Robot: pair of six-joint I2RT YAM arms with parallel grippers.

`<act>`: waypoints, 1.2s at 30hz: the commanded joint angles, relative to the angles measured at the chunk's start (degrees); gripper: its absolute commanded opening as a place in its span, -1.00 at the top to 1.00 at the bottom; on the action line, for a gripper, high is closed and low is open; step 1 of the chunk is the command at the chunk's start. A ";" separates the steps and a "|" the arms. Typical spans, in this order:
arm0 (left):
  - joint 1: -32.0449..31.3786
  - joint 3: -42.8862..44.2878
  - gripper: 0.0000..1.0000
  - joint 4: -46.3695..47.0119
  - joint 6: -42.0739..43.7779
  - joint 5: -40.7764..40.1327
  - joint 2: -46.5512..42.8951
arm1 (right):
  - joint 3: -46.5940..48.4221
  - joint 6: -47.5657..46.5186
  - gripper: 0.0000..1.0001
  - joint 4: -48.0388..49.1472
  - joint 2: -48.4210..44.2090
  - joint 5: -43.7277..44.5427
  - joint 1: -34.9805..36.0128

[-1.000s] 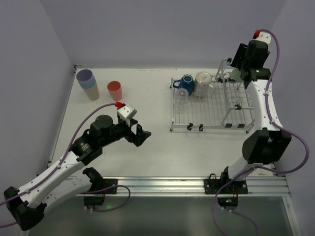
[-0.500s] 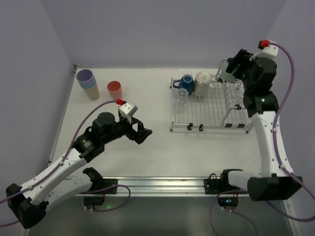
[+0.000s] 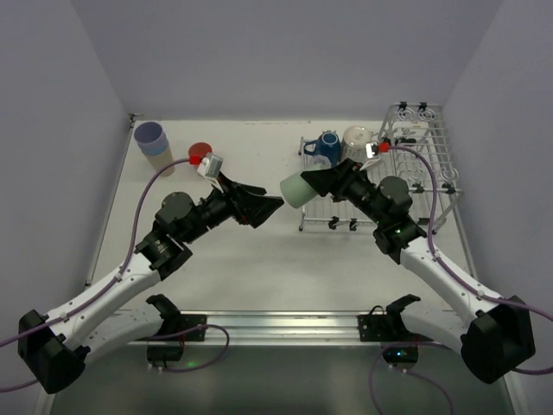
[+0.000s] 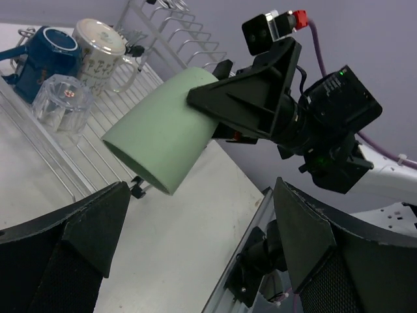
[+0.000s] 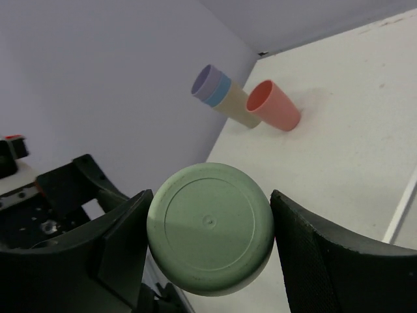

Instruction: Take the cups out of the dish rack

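Observation:
A green cup (image 3: pixel 296 189) hangs sideways in the air left of the dish rack (image 3: pixel 436 177), with my right gripper (image 3: pixel 321 181) shut on its closed end. The right wrist view shows the cup's round base (image 5: pixel 210 228) pinched between both fingers (image 5: pixel 313 251). My left gripper (image 3: pixel 266 207) stands open just left of the cup's mouth, and its wrist view shows the cup (image 4: pixel 163 134) above and between its spread fingers (image 4: pixel 98 222). Still on the rack are a dark-blue mug (image 4: pixel 42 59), a white speckled mug (image 4: pixel 98 52) and a clear glass (image 4: pixel 62 101).
A stack of lavender, blue and beige cups (image 3: pixel 152 143) stands at the table's far left corner. A salmon-pink cup (image 3: pixel 198 152) is beside it, partly behind my left wrist. The rack's tall basket end (image 3: pixel 419 121) is at the far right.
My right arm swung left from the rack's basket end, carrying the green cup out over the table and tipping it sideways. My left arm rose and reached right toward it, still open.

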 commanded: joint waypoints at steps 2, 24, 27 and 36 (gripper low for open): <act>0.28 -1.85 -0.97 5.80 -8.65 -3.91 1.31 | -2.56 10.11 0.51 19.81 -2.79 -3.11 0.09; -0.95 -4.23 0.11 22.41 -12.18 0.31 4.74 | -4.24 15.92 0.46 29.14 6.61 -3.28 6.76; -0.86 -2.57 0.69 18.73 -8.76 -3.90 3.69 | -4.24 16.36 0.32 30.01 7.75 -3.46 7.99; 1.50 21.22 1.00 -21.57 14.44 -29.56 7.01 | -2.83 7.32 -0.98 11.76 2.50 -3.64 8.79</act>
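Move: The green cup is already in the right fingers by its closed end, its middle some 3 cm left, 1 cm ahead and 3 cm below that hand. From the open left gripper the cup's middle lies about 8 cm ahead, 9 cm right and 2 cm lower; that gripper is roughly 12 cm left and 7 cm back of the right hand, at its height. The clear glass stands some 19 cm ahead, 3 cm right and 22 cm below the right hand, the blue mug about 9 cm beyond the glass and 3 cm farther right. The green cup is brought to the left gripper by the right hand, which goes about 5 cm left, rises and draws back some 3 cm, rolling its left side up nearly 20 degrees. The left hand shifts only slightly, then shuts on the cup's rim, one finger inside the mouth; the right fingers open, and the left hand lifts off forward and up with the cup, about 5 cm forward. ##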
